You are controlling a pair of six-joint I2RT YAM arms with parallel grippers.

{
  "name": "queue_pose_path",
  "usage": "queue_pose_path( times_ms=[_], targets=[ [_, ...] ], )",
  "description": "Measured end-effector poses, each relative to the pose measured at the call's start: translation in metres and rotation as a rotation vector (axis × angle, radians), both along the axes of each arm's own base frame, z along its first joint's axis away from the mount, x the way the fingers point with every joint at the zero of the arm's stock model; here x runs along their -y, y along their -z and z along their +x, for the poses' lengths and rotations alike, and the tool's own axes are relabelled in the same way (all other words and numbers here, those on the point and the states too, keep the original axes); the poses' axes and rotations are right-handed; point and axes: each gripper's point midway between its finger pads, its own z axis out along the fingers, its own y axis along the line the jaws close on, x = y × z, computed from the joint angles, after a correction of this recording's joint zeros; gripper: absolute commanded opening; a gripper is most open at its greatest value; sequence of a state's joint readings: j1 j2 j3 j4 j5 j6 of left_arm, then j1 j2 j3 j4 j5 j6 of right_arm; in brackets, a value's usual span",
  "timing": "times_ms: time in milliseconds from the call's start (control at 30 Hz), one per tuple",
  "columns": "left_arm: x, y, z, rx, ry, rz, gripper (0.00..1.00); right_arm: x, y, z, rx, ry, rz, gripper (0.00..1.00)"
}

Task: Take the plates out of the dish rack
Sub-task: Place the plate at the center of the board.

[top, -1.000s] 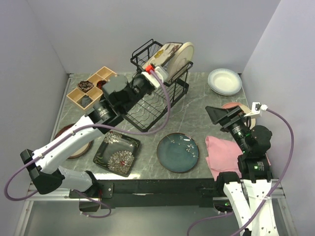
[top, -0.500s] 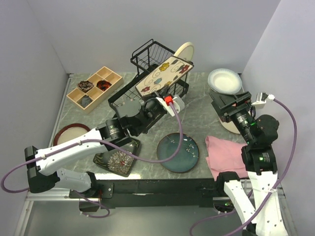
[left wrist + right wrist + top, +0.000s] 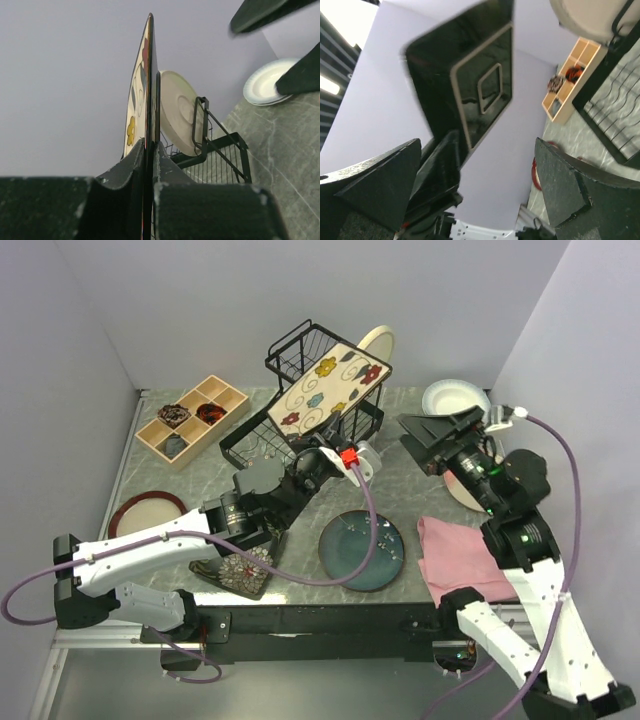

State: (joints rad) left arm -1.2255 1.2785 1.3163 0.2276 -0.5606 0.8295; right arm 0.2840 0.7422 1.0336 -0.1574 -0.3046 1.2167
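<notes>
My left gripper (image 3: 320, 447) is shut on the lower edge of the cream square plate with coloured flowers (image 3: 330, 388), which hangs tilted above the black wire dish rack (image 3: 297, 347). In the left wrist view this plate (image 3: 148, 75) stands edge-on between the shut jaws (image 3: 150, 147). A round cream plate (image 3: 379, 339) still stands in the rack. My right gripper (image 3: 437, 437) is open and empty, just right of the held plate. The right wrist view shows the plate's black underside (image 3: 470, 80) ahead of the open gripper (image 3: 477, 150).
On the table lie a teal plate (image 3: 362, 550), a black flowered square plate (image 3: 240, 562) partly under my left arm, a brown-rimmed plate (image 3: 147, 512) and white plates (image 3: 455, 400) at the back right. A pink cloth (image 3: 455, 555) and a wooden compartment tray (image 3: 190, 420) are also there.
My left gripper has lifted the cream flowered plate out of the rack and tilted it nearly flat above it. My right arm has risen and swung left toward the plate, still open.
</notes>
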Motion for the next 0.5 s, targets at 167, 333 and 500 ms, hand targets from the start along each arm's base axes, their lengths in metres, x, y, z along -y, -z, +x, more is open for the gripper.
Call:
queue_pose_path(
  times_ms=[167, 333, 500],
  targets=[
    [0.001, -0.003, -0.009, 0.025, -0.016, 0.010, 0.01, -0.024, 0.006, 0.003, -0.033, -0.058, 0.011, 1.00],
    [0.005, -0.002, -0.019, 0.040, -0.014, 0.023, 0.01, -0.041, -0.003, -0.008, -0.018, -0.093, 0.023, 1.00],
    [0.007, 0.001, -0.023, 0.045, -0.014, 0.034, 0.01, -0.048, -0.021, -0.010, 0.017, -0.096, 0.044, 1.00]
  ],
)
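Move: The left hand holds the flowered square plate near its lower right corner, the plate's middle about 7 cm ahead, 2 cm right and 4 cm up. From the right hand, empty and wide open, that middle lies some 15 cm left, 7 ahead and 6 up. From the right hand, the cream plate in the rack stands about 28 cm ahead, 7 left and 15 lower; the blue plate lies roughly 2 cm back, 7 left and 45 below. Open right hand moves about 5 cm left towards the flowered plate, rising late; left keeps its grip, easing back. ##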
